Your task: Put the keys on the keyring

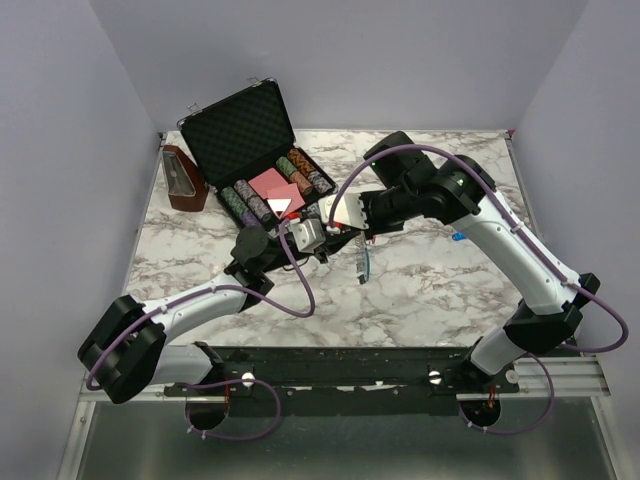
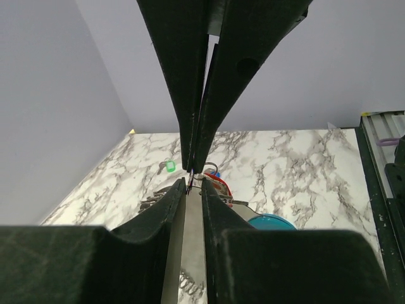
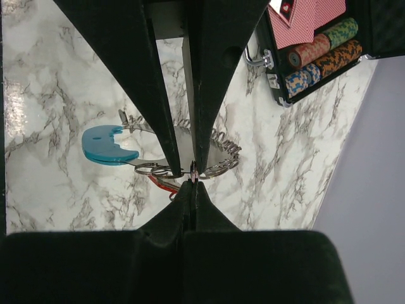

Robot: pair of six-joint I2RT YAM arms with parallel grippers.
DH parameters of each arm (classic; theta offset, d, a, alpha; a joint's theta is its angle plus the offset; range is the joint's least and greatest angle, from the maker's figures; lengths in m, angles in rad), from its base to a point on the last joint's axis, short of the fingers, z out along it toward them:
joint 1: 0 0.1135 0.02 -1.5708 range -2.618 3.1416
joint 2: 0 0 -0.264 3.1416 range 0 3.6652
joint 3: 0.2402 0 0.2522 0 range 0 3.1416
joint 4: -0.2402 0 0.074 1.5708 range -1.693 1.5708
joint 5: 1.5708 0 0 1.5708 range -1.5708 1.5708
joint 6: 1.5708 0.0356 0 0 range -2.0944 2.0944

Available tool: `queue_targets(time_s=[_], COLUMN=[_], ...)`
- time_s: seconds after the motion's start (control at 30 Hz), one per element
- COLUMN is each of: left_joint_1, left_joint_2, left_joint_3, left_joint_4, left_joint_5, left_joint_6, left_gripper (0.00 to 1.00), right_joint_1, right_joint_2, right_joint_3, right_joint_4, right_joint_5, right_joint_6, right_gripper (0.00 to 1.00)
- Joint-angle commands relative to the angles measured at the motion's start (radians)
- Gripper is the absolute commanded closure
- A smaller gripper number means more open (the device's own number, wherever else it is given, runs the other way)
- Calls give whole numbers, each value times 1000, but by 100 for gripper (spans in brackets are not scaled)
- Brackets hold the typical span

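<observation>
The keyring hangs between my two grippers above the table: a silver coil, a blue crescent piece and small metal rings. A red key sits among those rings. My right gripper is shut on one thin ring, held edge-on at its tips. My left gripper faces it tip to tip. Its jaws stand a narrow gap apart, and the ring lies against one fingertip. A small blue piece lies on the table to the right.
An open black case of poker chips and red cards stands at the back left, close behind the grippers. A brown wedge-shaped object stands left of it. A small green item lies on the marble table.
</observation>
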Motion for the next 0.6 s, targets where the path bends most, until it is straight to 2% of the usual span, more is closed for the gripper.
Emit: queue_targets(time_s=[0.0, 0.1, 0.3, 0.37, 0.57], left_joint_1=[-3, -3, -3, -3, -3], left_joint_2=[7, 8, 8, 7, -10], left_joint_3=[26, 29, 48, 58, 49], left_joint_4=[-38, -39, -80, -113, -124], left_joint_5=[20, 23, 20, 17, -54], left_joint_6=[42, 42, 54, 62, 51], left_gripper=[77, 78, 90, 100, 100], right_joint_1=[-4, -4, -4, -4, -4], right_joint_2=[3, 4, 3, 3, 3], right_joint_3=[33, 30, 26, 25, 22], right_joint_4=[-57, -57, -57, -59, -57], right_joint_5=[-24, -27, -28, -30, -34], right_joint_6=[14, 13, 14, 14, 16], right_gripper=[100, 100, 100, 100, 100])
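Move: The keyring's wire loop is at the closed fingertips of the right hand and lies between the left hand's parted fingers, about 1 cm to that hand's right. From the left hand the red key hangs some 3 cm right, 1 cm back and 3 cm down; the grey, blue-ended piece is about 5 cm back, 1 cm right and 7 cm down. The open case's tray lies roughly 15 cm ahead, 18 cm left and 20 cm below. The left fingertips shut on the keyring's wire loop just beneath the right hand's fingertips, going from about a quarter open to fully closed and pinching it. While closing, the left hand eases only about half a centimetre forward and down with a few degrees of roll; the right hand holds still and keeps its closed grip on the ring. ##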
